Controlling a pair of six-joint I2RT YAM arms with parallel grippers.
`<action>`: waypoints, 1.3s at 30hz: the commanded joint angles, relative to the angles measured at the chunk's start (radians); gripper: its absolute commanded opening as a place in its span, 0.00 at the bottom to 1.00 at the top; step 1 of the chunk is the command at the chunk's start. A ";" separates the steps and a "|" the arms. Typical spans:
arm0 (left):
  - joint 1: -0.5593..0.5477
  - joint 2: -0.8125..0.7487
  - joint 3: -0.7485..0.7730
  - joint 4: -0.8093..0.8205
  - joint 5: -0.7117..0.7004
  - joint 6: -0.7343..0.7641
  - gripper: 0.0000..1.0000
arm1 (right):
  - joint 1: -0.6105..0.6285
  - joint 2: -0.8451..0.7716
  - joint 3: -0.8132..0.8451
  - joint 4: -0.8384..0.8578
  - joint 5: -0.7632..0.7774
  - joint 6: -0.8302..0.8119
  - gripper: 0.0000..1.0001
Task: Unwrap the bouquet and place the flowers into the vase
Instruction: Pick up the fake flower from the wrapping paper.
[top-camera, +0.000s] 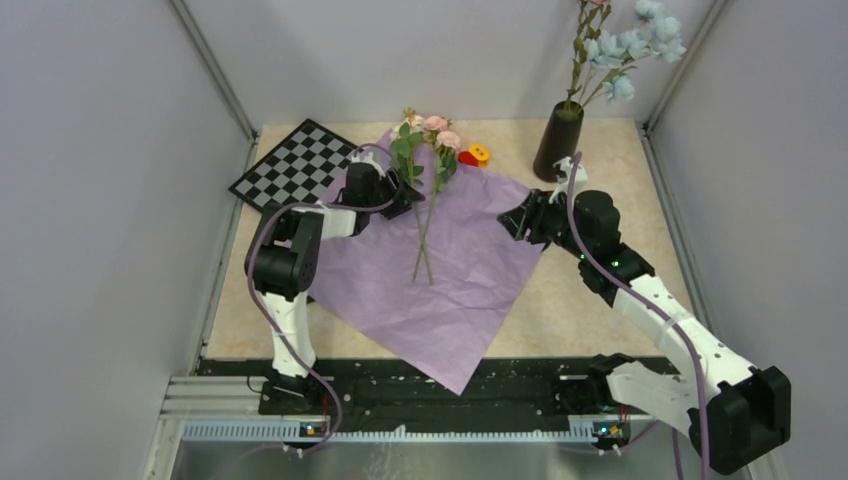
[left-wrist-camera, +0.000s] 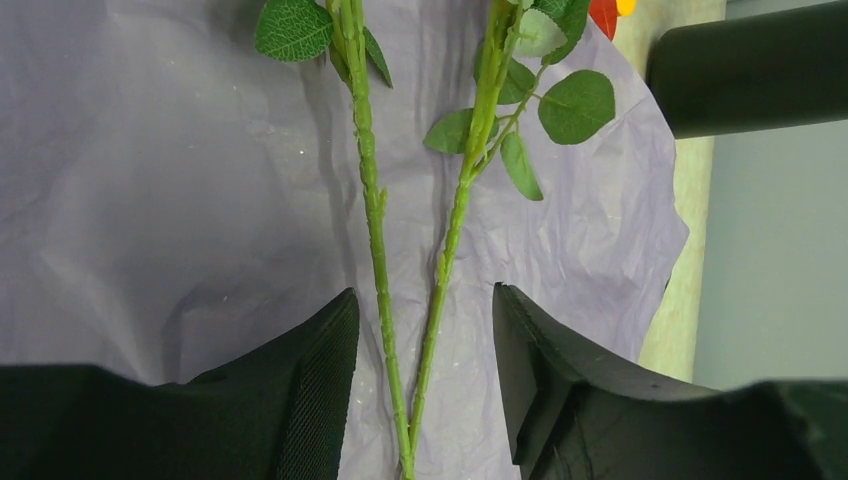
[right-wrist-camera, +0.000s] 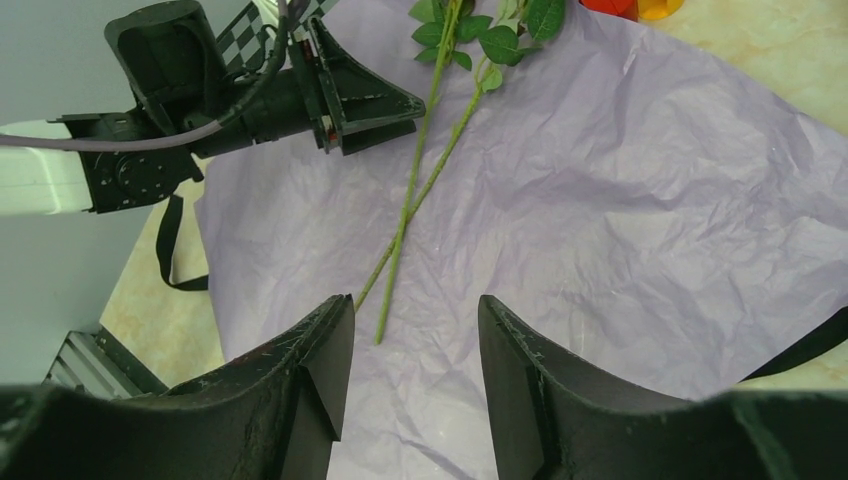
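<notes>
The bouquet's lilac paper (top-camera: 450, 290) lies spread flat on the table. Two flowers with pink blooms (top-camera: 437, 128) and long green stems (top-camera: 428, 215) rest on it. My left gripper (top-camera: 406, 192) hovers open over them. In the left wrist view both stems (left-wrist-camera: 375, 220) run between its jaws (left-wrist-camera: 425, 330), touching neither finger. My right gripper (top-camera: 515, 222) is open over the paper's right corner, with paper and the lower end of a stem showing between its fingers (right-wrist-camera: 415, 340). The dark vase (top-camera: 557, 142) stands upright at the back right and holds light-blue flowers (top-camera: 625, 50).
A checkered board (top-camera: 295, 165) lies at the back left, partly under the paper. A small red-and-yellow toy block (top-camera: 474, 155) sits behind the paper, left of the vase. Black ribbon (right-wrist-camera: 170, 250) trails off the paper's edge. Grey walls enclose three sides.
</notes>
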 joint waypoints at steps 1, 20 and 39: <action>-0.002 0.041 0.061 0.023 0.058 0.014 0.54 | 0.005 -0.030 0.018 0.006 0.008 -0.005 0.50; -0.003 0.078 0.053 0.040 0.084 -0.026 0.47 | 0.005 -0.052 0.035 -0.024 0.019 -0.018 0.48; -0.005 0.129 0.041 0.089 0.105 -0.070 0.35 | 0.005 -0.059 0.038 -0.029 0.013 -0.019 0.48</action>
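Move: The two pink-flower stems lie about 5 cm below the left fingers and some 1 cm to the right, running between the open tips. They cross about 7 cm nearer the base and 1 cm right of the hand; the pink blooms are about 20 cm ahead and 4 cm right, and the yellow ring is 14 cm ahead and 12 cm right. From the right hand, the stems lie roughly 17 cm ahead, 15 cm left and 22 cm below. The left hand eases down about 2.5 cm towards the two pink-flower stems, drifting some 1.5 cm to the right so that both green stems stay between its fingertips, just beyond the place where they cross. On the way it tilts by only about 5 degrees and gradually narrows its fingers from a bit over half open to about a third open, bringing one tip close by each stem without yet pinching them; whether a finger touches can't be seen. ##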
